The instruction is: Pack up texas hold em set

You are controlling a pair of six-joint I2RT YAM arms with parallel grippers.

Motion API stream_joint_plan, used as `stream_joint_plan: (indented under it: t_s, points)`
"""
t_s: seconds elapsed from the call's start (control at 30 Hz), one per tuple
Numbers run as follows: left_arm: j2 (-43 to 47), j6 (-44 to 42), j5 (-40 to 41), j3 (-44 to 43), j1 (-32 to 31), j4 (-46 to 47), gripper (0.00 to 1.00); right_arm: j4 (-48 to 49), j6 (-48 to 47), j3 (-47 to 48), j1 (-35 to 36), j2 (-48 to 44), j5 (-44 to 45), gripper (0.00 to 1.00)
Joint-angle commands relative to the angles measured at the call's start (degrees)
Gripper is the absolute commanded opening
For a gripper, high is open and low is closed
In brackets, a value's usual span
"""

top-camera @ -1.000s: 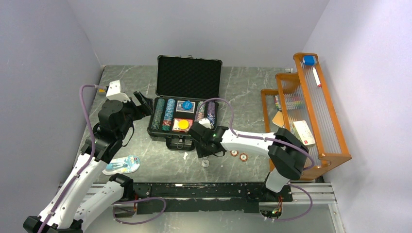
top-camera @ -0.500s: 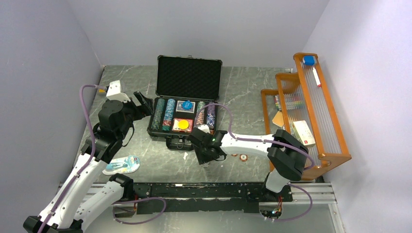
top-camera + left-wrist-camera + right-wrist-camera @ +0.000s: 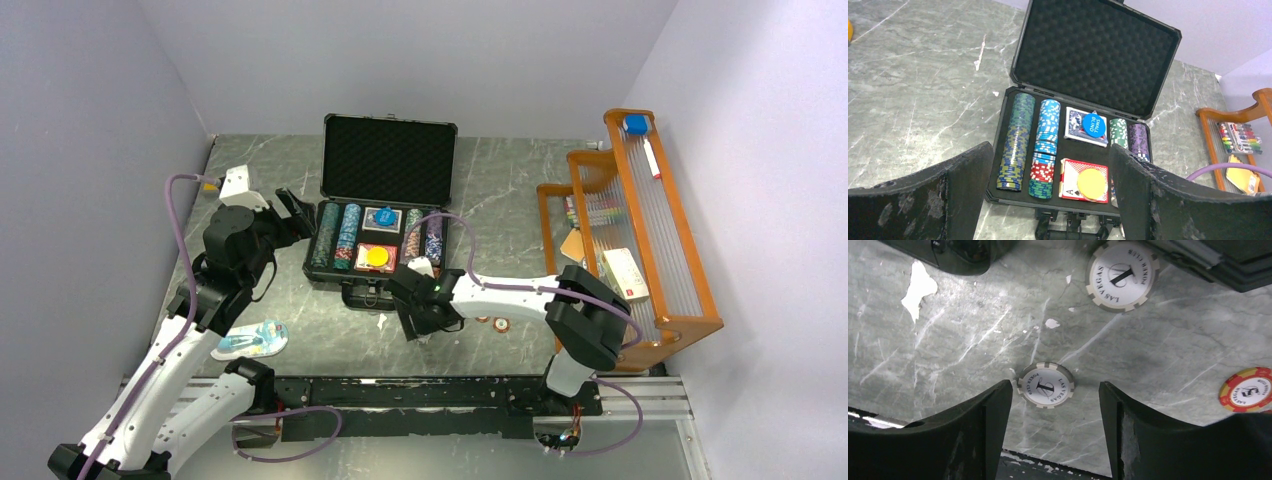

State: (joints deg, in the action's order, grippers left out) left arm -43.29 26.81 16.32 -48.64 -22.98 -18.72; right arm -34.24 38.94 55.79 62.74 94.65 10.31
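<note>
The black briefcase [image 3: 388,160] lies open mid-table, its foam lid [image 3: 1098,55] upright. It holds rows of striped chips [image 3: 1015,142], a blue deck with a blue disc [image 3: 1094,124] and a red deck with a yellow disc [image 3: 1090,184]. My left gripper [image 3: 290,212] is open and empty, just left of the case; its fingers frame the case in the left wrist view [image 3: 1050,150]. My right gripper [image 3: 415,325] is open, low over the table in front of the case, with a white chip [image 3: 1045,385] lying just beyond its fingertips [image 3: 1054,390]. Another white chip [image 3: 1121,275] and a red-yellow chip [image 3: 1248,390] lie loose.
An orange wooden rack [image 3: 640,230] with pens and cards stands at the right. A blue-white blister pack [image 3: 250,340] lies near the left arm's base. Two loose chips [image 3: 492,322] lie right of my right gripper. The case handle [image 3: 365,295] faces the arms.
My right gripper has moved toward the near edge, coming over the white chip on the table. The left arm has not moved.
</note>
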Motion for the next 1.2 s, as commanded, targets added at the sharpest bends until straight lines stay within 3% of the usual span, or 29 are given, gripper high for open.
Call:
stream_joint_plan:
  t_s: [0.0,0.47,0.7,0.93,1.17]
  points:
    - [0.14,0.01,0.20,0.30,-0.30,0.97,0.90,-0.80,2.84,1.34,-1.26,-1.75,6.29,0.69]
    - [0.22,0.04,0.34,0.23,-0.24,0.79,0.89,15.44,3.84,-4.20,-5.70,1.22,15.66,0.70]
    - [0.31,0.09,0.31,0.32,-0.35,0.82,0.90,20.20,2.57,-7.61,-6.22,2.44,15.01,0.59]
    - [0.30,0.09,0.38,0.35,-0.29,0.69,0.90,20.01,2.49,-8.91,-6.40,2.76,14.68,0.47]
    - [0.21,0.09,0.38,0.31,-0.32,0.72,0.90,13.25,1.38,-7.99,-6.40,-1.15,13.28,0.44]
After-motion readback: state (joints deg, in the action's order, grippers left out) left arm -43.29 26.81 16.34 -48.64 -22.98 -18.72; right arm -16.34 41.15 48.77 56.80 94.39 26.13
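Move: The right hand, fingers open, is right over the pair of white chips it has just stacked, about 1 cm above them. The remaining white chip lies some 8 cm ahead of this hand and 2 cm to its right, just in front of the case. The nearer red chip is about 5 cm ahead and 14 cm right, the case handle about 10 cm ahead and 12 cm left. From the left hand, the remaining white chip is some 6 cm back, 26 cm right and 28 cm below. The right hand leaves the stacked white chips and reaches forward about 8 cm with a slight drift to the right, skimming low and dipping a little at the end, towards the last white chip by the case's front right corner, while the wrist swings the fingertips some 20 degrees forward and turns about 15 degrees clockwise. The fingers first open slightly wider, then, as the hand slows in front of the case rim, close to about two-thirds of that gap and pinch the chip by its edges, the grip effort rising at the last. ##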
